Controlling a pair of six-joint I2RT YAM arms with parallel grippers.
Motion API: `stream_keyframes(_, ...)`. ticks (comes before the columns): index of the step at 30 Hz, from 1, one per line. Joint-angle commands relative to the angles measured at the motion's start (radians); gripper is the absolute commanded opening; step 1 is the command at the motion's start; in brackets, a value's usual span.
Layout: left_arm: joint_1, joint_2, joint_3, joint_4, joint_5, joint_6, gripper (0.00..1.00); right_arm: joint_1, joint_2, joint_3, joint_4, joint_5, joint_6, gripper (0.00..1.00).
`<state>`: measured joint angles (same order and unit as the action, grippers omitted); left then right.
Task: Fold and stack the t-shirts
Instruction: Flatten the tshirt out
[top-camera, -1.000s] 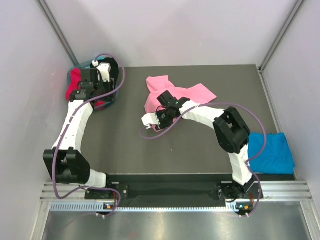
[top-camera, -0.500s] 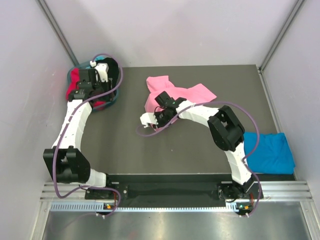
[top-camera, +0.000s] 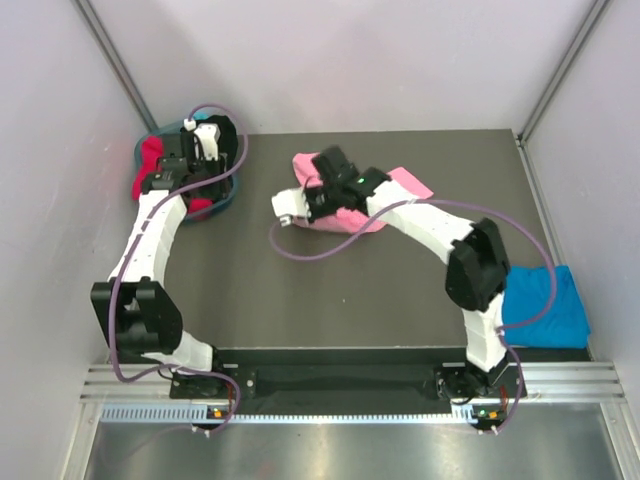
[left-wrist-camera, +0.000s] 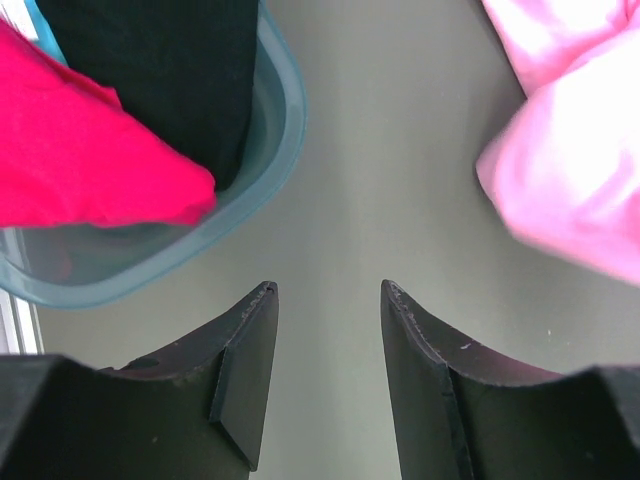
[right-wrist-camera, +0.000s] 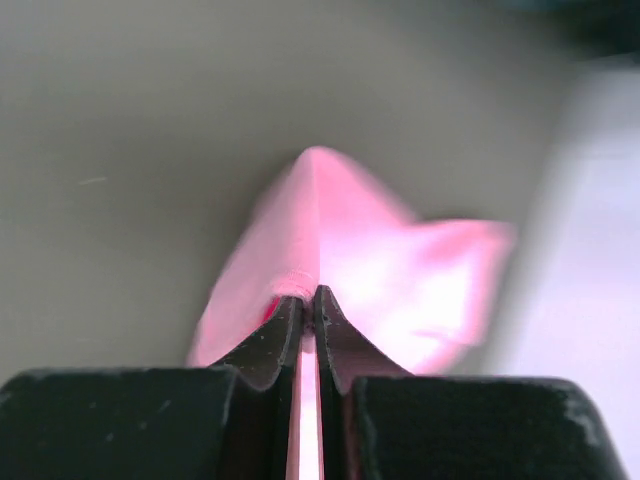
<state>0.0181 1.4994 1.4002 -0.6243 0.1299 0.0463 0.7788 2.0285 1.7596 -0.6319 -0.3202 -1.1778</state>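
Note:
A light pink t-shirt (top-camera: 405, 183) lies crumpled at the back middle of the table. My right gripper (top-camera: 316, 172) is shut on a fold of it (right-wrist-camera: 400, 270), and the cloth is pinched thin between the jaws (right-wrist-camera: 308, 295). A folded bright blue t-shirt (top-camera: 545, 305) rests at the table's right edge. Red (left-wrist-camera: 90, 160) and black (left-wrist-camera: 170, 70) t-shirts fill a teal bin (left-wrist-camera: 270, 130) at the back left. My left gripper (top-camera: 218, 150) hangs open beside that bin. Nothing is between its jaws (left-wrist-camera: 328, 290), and only bare table lies under them.
The teal bin (top-camera: 225, 195) sits in the back left corner against the wall. Walls close the table in at the left, back and right. The right arm's cable (top-camera: 300, 250) loops over the table in front of the pink shirt.
My right gripper has shut on the pink shirt's near-left edge and begun to lift it off the table. The left arm has barely moved.

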Motion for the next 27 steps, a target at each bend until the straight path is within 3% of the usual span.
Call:
stream_keyframes(1, 0.005, 0.033, 0.075, 0.064, -0.012, 0.004, 0.5, 0.013, -0.246, 0.185, 0.09, 0.003, -0.037, 0.0)
stream_keyframes(9, 0.002, 0.153, 0.204, 0.092, -0.003, 0.001, 0.49, -0.05, -0.364, 0.227, 0.427, 0.202, -0.226, 0.0)
stream_keyframes(16, -0.013, 0.18, 0.252, 0.072, 0.112, 0.027, 0.49, -0.245, -0.352, 0.215, 0.505, 0.29, -0.246, 0.0)
stream_keyframes(19, -0.092, 0.208, 0.253, 0.031, 0.158, 0.108, 0.51, -0.322, -0.375, 0.161, 0.494, 0.299, -0.212, 0.0)
stream_keyframes(23, -0.262, 0.289, 0.26, -0.028, 0.137, 0.243, 0.51, -0.371, -0.448, -0.041, 0.478, 0.314, -0.207, 0.0)
stream_keyframes(27, -0.329, 0.375, 0.279, -0.029, 0.151, 0.238, 0.5, -0.401, -0.525, -0.212, 0.521, 0.371, -0.23, 0.0)
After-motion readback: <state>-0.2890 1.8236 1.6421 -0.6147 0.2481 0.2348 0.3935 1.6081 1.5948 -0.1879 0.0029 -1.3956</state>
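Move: My right hand holds the near left edge of the pink t-shirt. The shirt's middle lies about 7 cm ahead, 9 cm to the right and 10 cm below, and its far right corner some 8 cm ahead, 24 cm right and 11 cm down. From my left hand, the shirt's middle is about 30 cm right, 2 cm ahead and 17 cm below. The basket is some 10 cm left, 6 cm ahead and 15 cm down. Keeping the shirt pinched, I whip my right hand up about 40 cm, then sweep it right and forward over the shirt while sinking some 17 cm, the fingers swinging round to point mostly forward. My left hand, half open and empty, eases forward, then swings right about 15 cm and down towards the shirt, turning some 30 degrees clockwise away from the basket. ##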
